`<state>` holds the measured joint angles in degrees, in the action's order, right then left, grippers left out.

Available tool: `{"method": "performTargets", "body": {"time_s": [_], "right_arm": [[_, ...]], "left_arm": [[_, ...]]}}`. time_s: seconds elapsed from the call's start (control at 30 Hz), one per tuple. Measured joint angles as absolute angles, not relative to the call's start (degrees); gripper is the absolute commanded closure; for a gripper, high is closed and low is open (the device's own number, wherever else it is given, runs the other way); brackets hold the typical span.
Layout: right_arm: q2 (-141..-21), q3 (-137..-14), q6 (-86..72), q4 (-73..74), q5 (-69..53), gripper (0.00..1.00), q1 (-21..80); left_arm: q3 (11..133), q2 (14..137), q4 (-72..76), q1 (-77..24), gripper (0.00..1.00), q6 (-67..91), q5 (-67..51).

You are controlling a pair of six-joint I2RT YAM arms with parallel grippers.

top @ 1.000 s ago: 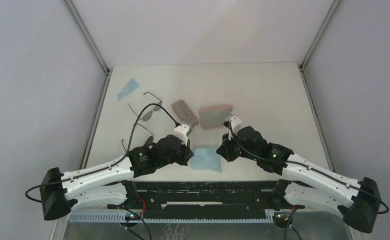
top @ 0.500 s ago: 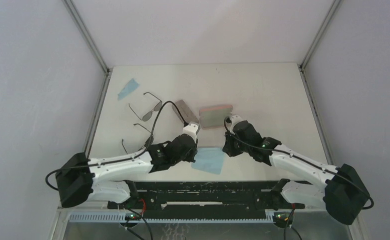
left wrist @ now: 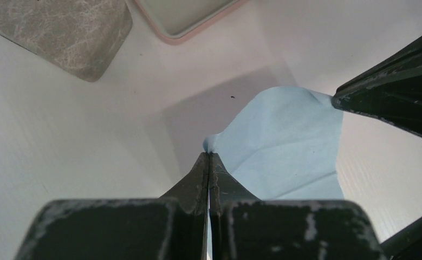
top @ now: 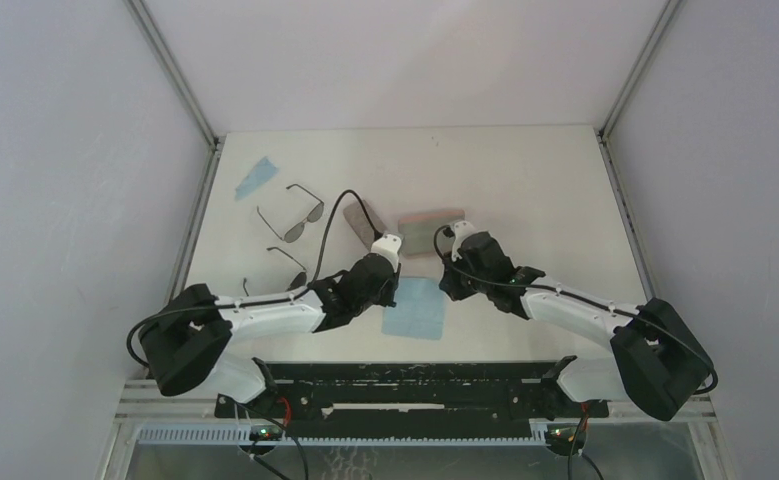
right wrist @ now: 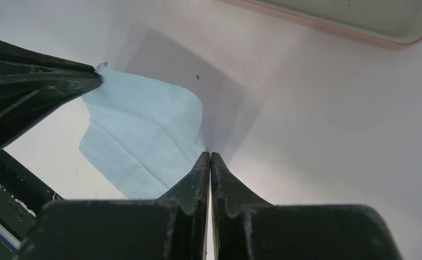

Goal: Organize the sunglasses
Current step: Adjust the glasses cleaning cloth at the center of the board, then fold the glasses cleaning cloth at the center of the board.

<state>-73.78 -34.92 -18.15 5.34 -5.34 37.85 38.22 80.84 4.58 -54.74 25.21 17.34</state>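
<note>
A light blue cloth (top: 415, 310) lies near the table's middle front, and both grippers pinch its far corners. My left gripper (top: 396, 288) is shut on the left corner (left wrist: 211, 144). My right gripper (top: 446, 287) is shut on the right corner (right wrist: 204, 147). The cloth's far edge is lifted and its near part rests on the table. One pair of sunglasses (top: 293, 230) with thin black frames lies at the left, and a second pair (top: 295, 272) lies nearer, partly hidden by my left arm. Neither gripper touches them.
An open pink case (top: 433, 228) (left wrist: 184, 21) (right wrist: 349, 19) lies just beyond the cloth. A grey-brown case (top: 363, 222) (left wrist: 62, 30) lies to its left, partly under my left wrist. A second light blue cloth (top: 256, 176) lies at the far left.
Both arms have stretched forward and drawn closer together, carrying the cloth's far edge away from the near edge toward the cases. Both grippers stayed shut.
</note>
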Motion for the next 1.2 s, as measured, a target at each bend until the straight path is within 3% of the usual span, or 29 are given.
{"method": "performTargets", "body": {"time_s": [0.87, 1.03, 1.2], "right_arm": [[-69.5, -30.8, -17.1, 5.6, -5.5, 1.0, 43.1], [-69.4, -30.3, -18.2, 6.3, -4.5, 0.79, 43.3], [-69.4, -30.3, -20.6, 6.7, -3.5, 0.73, 42.6]], "left_arm": [[27.4, 79.2, 15.4, -54.5, 1.0, 22.9, 11.9], [27.4, 79.1, 15.8, -54.6, 1.0, 22.9, 11.6], [27.3, 79.1, 15.9, -54.6, 1.0, 22.9, 11.6]]}}
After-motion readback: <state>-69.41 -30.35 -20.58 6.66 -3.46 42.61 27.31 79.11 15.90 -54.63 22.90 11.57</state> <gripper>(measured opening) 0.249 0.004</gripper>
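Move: Each hand already pinches a raised far corner of the blue cleaning cloth. The middle of the cloth, where it is being laid, is about 6 cm back, 4 cm right and 4 cm below the left hand; from the right hand it is 6 cm back, 8 cm left and 3 cm below. The open pink case lies some 13 cm ahead and 9 cm right of the left hand, the brown case 14 cm ahead and 7 cm left of it. Still pinching the far corners of the cloth, both hands bring them back over the part lying on the table. The left sinks about 4 cm and draws back 2.5 cm, then rises a centimetre and keeps its pinch. The right draws back some 3.5 cm, sinking slightly, then opens about a quarter and lets go of its corner. ##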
